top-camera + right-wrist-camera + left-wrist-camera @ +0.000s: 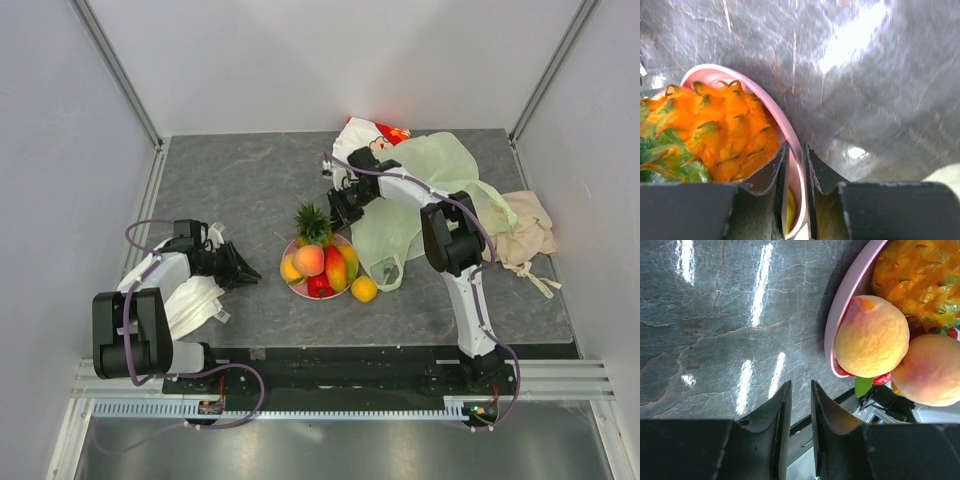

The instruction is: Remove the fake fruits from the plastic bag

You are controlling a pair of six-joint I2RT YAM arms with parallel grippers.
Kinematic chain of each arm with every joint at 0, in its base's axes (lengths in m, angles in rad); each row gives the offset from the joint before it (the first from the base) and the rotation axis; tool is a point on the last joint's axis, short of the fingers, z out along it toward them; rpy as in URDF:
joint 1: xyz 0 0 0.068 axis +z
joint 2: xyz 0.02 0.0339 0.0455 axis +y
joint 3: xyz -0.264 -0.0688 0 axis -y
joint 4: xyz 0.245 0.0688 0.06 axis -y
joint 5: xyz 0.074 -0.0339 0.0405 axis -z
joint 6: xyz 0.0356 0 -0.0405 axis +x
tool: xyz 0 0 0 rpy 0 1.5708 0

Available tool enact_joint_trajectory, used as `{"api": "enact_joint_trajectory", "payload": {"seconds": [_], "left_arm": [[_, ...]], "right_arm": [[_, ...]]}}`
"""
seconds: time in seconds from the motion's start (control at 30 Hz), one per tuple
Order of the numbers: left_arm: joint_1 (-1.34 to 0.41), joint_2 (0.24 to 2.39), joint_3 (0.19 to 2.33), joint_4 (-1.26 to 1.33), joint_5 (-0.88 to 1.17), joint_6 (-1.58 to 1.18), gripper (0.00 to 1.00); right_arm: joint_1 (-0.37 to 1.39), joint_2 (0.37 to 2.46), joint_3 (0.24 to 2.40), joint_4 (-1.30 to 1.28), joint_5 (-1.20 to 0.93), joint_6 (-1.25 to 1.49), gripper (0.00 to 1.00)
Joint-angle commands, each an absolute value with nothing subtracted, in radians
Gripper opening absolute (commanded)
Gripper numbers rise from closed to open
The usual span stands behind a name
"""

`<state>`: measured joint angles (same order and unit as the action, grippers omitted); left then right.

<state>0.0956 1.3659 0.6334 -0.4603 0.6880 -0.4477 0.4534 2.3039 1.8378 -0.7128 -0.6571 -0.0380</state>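
The pale-green plastic bag lies crumpled at the back right, under my right arm. Fake fruits fill a pink plate: a pineapple, a peach, an orange, a mango and a red piece. Another orange rests on the table beside the plate. My right gripper is shut on the plate's far rim, next to the pineapple. My left gripper stands narrowly open and empty, left of the plate and the peach.
A white-and-red printed pouch lies behind the bag. A beige cloth sits at the right edge. A white cloth lies under my left arm. White walls with metal posts close in the table.
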Motion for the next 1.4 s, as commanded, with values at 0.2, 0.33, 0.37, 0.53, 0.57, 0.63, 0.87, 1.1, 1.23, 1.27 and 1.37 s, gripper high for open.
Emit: {"api": "enact_joint_trajectory", "payload": {"seconds": [0.2, 0.33, 0.37, 0.53, 0.57, 0.63, 0.87, 1.1, 1.23, 1.27, 1.37], "left_arm": [[0.092, 1.347, 0.630, -0.431, 0.704, -0.457, 0.29], [0.094, 1.342, 0.630, -0.431, 0.703, -0.457, 0.30], [0.094, 1.341, 0.630, -0.431, 0.703, -0.457, 0.30], [0.092, 1.341, 0.635, -0.434, 0.715, -0.459, 0.33], [0.092, 1.342, 0.637, -0.434, 0.715, -0.457, 0.39], [0.092, 1.342, 0.641, -0.431, 0.718, -0.454, 0.44], [0.094, 1.336, 0.670, -0.434, 0.715, -0.439, 0.54], [0.094, 1.359, 0.721, -0.429, 0.703, -0.376, 0.58], [0.094, 1.364, 0.788, -0.452, 0.698, -0.348, 0.60], [0.092, 1.361, 0.792, -0.453, 0.699, -0.339, 0.60], [0.094, 1.341, 0.807, -0.460, 0.683, -0.298, 0.61]], "right_arm": [[0.471, 2.405, 2.023, -0.756, -0.690, -0.120, 0.24], [0.474, 2.402, 2.019, -0.756, -0.690, -0.118, 0.24], [0.474, 2.398, 2.013, -0.755, -0.677, -0.117, 0.26], [0.453, 2.362, 1.994, -0.753, -0.597, -0.103, 0.46], [0.443, 2.346, 1.985, -0.755, -0.580, -0.098, 0.54], [0.422, 2.320, 1.976, -0.755, -0.561, -0.098, 0.72], [0.379, 2.238, 1.944, -0.753, -0.535, -0.087, 0.98], [0.348, 2.165, 1.858, -0.761, -0.497, -0.104, 0.98], [0.299, 2.023, 1.772, -0.741, -0.518, -0.200, 0.98], [0.290, 1.973, 1.729, -0.712, -0.518, -0.227, 0.98], [0.267, 1.754, 1.513, -0.592, -0.590, -0.366, 0.98]]}}
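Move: The right hand already pinches the pink plate's far right rim; the plate's middle lies about 9 cm back and 5 cm left of it, slightly lower. The pineapple is some 6 cm to this hand's left and 1 cm back, the peach 8 cm left and 7 cm back. The loose orange sits about 15 cm back and 6 cm right. From the left hand, the plate's middle is roughly 15 cm right, 3 cm ahead and 4 cm down. Forward and left by only about 2 cm, the right hand pulls the pinched plate rim around, then opens wide and lets go. It backs off to the right by some 10 cm, rising about 5 cm, first drifting forward, then slightly back, towards the pale bag. The left hand opens further, then moves forward and up about 3 cm each, touching nothing. ##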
